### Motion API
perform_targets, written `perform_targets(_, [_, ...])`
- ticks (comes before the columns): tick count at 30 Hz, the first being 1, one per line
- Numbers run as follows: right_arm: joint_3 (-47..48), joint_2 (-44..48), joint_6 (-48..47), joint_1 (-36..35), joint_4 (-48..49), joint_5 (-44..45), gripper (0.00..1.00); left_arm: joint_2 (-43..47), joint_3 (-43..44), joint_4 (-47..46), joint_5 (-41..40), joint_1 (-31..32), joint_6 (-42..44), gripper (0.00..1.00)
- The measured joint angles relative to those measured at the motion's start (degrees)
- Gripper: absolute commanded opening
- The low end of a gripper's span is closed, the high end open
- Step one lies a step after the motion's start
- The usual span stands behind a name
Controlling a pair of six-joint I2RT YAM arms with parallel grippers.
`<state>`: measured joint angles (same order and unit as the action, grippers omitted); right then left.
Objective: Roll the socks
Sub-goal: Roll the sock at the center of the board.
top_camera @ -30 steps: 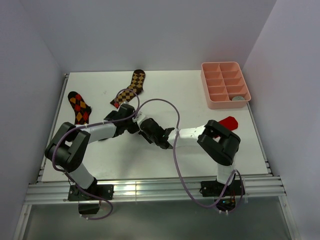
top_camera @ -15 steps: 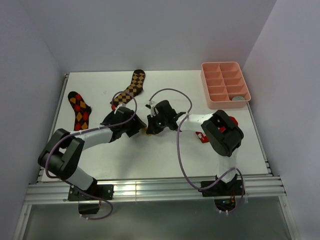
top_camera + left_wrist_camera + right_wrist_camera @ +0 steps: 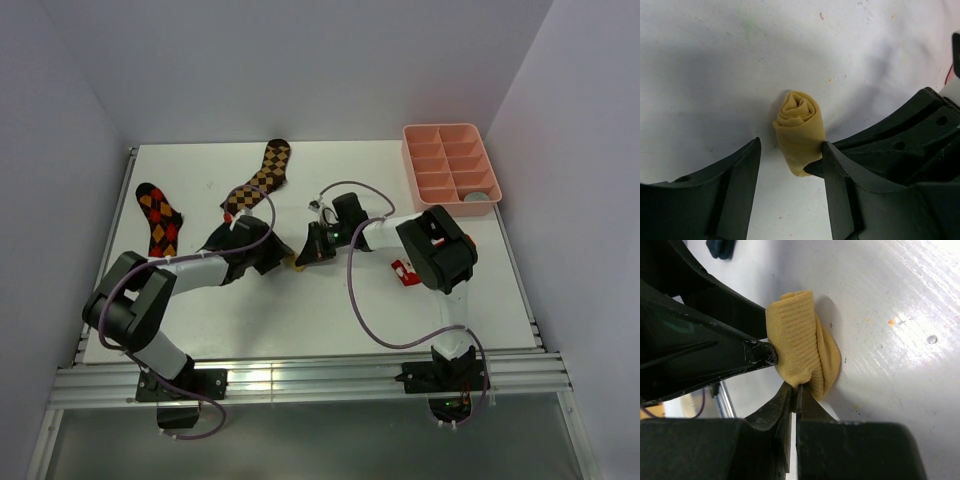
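Note:
A mustard yellow sock [image 3: 799, 132] lies rolled into a tight bundle on the white table [image 3: 330, 310]. My left gripper [image 3: 791, 150] is open around the bundle's near end; its right finger [image 3: 840, 170] touches the roll and its left finger stands apart. My right gripper [image 3: 794, 390] is shut on a fold at the edge of the mustard sock [image 3: 802, 357]. In the top view both grippers meet at the roll [image 3: 293, 262] mid-table. A dark navy sock [image 3: 720, 247] shows at the right wrist view's top left edge.
A pink compartment tray [image 3: 450, 170] stands at the back right with a grey bundle [image 3: 480, 196] in its near right cell. Two long checkered socks [image 3: 258, 178] [image 3: 160, 215] lie at the back left. A red sock [image 3: 405, 270] peeks out under the right arm.
My left gripper has opened and lies beside the roll. The right gripper has turned almost in place and still reaches the mustard sock from the right.

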<state>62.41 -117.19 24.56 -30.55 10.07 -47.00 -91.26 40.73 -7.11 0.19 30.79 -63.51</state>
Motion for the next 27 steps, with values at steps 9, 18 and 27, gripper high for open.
perform_targets(9, [1.3,-3.2,4.1,1.9,1.2,-5.7,0.0,-2.3,0.0,-3.2,0.2,0.0,-0.3,0.51])
perform_targets(18, [2.3,-5.0,6.3,2.9,1.1,-8.2,0.0,-4.2,0.0,-6.3,1.6,0.1,-0.9,0.47])
perform_targets(27, [4.3,-5.1,6.1,3.0,-4.0,-6.9,0.0,-5.2,0.4,-7.6,1.9,0.2,-1.4,0.01])
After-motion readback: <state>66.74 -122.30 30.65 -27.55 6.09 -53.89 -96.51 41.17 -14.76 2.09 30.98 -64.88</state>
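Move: The yellow sock, already partly rolled and pinched in the right fingers, sits about 2 cm right, 1 cm ahead and 1 cm below the left hand's open fingers. From the right hand, the sock's middle is some 2 cm left and 1 cm ahead, about level. From the left hand, the navy sock lies about 17 cm left and 2 cm ahead, the brown argyle sock about 8 cm left and 21 cm ahead, both roughly 4 cm lower. The left fingers, open around half way, close on the yellow roll and pinch it, after the left hand eases about 2 cm right and forward onto it, sinking about 1 cm. The right hand keeps its pinch and goes on rolling forward about its own fingers, slowing, by some 10 degrees, drifting less than 1 cm right. ##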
